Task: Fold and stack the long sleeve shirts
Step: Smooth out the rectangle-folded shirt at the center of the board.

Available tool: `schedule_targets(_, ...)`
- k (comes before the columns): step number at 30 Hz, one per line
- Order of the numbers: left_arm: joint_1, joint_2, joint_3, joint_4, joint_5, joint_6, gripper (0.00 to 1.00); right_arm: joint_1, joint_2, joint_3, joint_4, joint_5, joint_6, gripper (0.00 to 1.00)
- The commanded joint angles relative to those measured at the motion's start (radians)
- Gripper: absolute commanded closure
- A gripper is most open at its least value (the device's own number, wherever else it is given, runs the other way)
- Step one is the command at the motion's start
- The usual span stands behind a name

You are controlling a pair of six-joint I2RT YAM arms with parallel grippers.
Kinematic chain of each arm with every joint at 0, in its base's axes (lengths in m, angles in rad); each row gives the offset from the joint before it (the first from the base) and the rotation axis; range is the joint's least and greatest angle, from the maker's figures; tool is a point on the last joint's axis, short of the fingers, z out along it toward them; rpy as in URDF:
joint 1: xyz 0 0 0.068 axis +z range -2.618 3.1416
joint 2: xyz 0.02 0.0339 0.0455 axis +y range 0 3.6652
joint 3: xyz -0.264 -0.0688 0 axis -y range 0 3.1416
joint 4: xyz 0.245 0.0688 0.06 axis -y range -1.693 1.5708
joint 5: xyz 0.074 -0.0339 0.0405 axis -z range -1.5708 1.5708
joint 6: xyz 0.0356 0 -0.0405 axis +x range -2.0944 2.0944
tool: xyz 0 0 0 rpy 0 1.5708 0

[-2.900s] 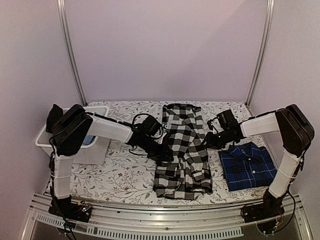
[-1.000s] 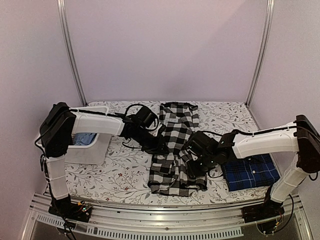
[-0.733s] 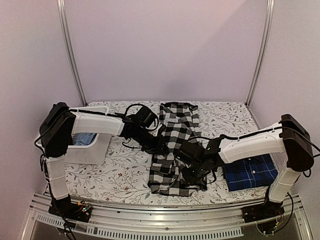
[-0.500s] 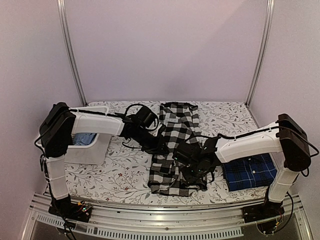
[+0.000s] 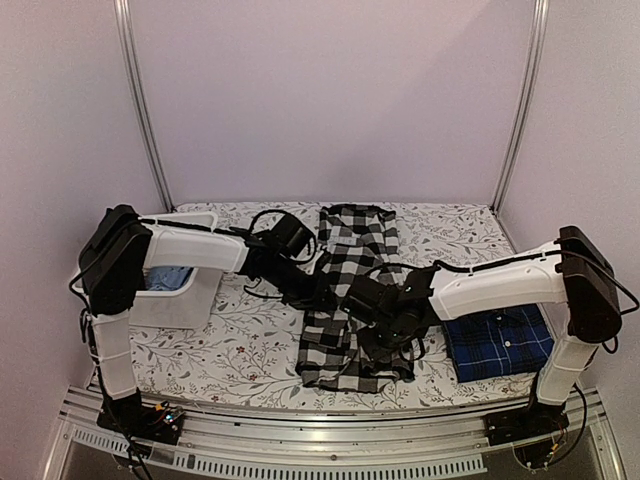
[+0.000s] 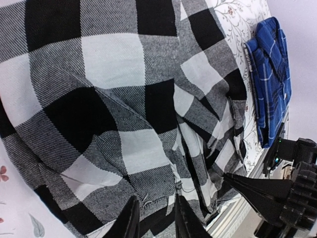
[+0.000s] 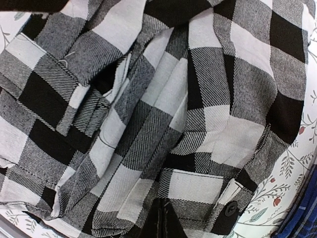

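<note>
The black-and-white check shirt (image 5: 358, 262) lies lengthwise in the middle of the table, folded narrow and rumpled toward the front. The navy plaid shirt (image 5: 500, 345) lies folded flat to its right. My left gripper (image 5: 325, 295) sits at the check shirt's left edge. In the left wrist view its fingertips (image 6: 131, 223) stand a little apart over a hem of the check cloth (image 6: 114, 64), with no fold visibly pinched. My right gripper (image 5: 382, 335) is over the shirt's front half. Its tips (image 7: 166, 220) are shut together against the cloth beside a buttoned cuff (image 7: 229, 208).
A white bin (image 5: 190, 295) with blue cloth (image 5: 170, 278) inside stands at the table's left. The floral tablecloth (image 5: 250, 350) shows between bin and shirt. Metal posts rise at the back corners, and a rail (image 5: 330, 460) runs along the front.
My right arm has swept left from beside the navy shirt onto the check shirt, and its jaws have closed. The left arm has held still over the last second.
</note>
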Motion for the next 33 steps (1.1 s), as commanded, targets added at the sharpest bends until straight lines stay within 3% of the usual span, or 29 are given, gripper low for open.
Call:
schedule_targets(1, -0.006, -0.043, -0.018, 0.016, 0.011, 0.011, 0.75, 0.011, -0.023, 0.039, -0.004, -0.034, -0.017, 1.0)
schedule_targets(21, -0.009, -0.036, -0.026, 0.029, 0.026, 0.004, 0.75, 0.026, 0.023, 0.009, 0.042, -0.174, -0.019, 0.98)
schedule_targets(27, -0.009, -0.041, -0.03, 0.025, 0.025, 0.005, 0.75, 0.018, -0.041, 0.0, 0.068, -0.169, -0.013, 0.69)
schedule_targets(33, -0.016, -0.05, -0.034, 0.024, 0.024, 0.004, 0.75, -0.058, -0.183, -0.054, 0.172, -0.233, -0.002, 0.66)
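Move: At the right hand's shut fingertips, cloth of the checked shirt is already pinched beside the right cuff; the middle of the shirt's near half lies about 4 cm to its left and 1 cm back. The shirt's near hem is some 7 cm back and 4 cm left, and the blue plaid shirt about 24 cm right and 5 cm ahead, both slightly lower. From the left hand, that near-half middle is some 10 cm back, 5 cm right and a little lower. Drawing the pinched cloth left and back, the right hand travels about 3 cm left and 2.5 cm towards its base, nearly level, towards the shirt's middle line, tilting by some 10 degrees. Then the fingers open about a third, let go of the cloth and rise some 2 cm off the shirt, easing slightly forward. ##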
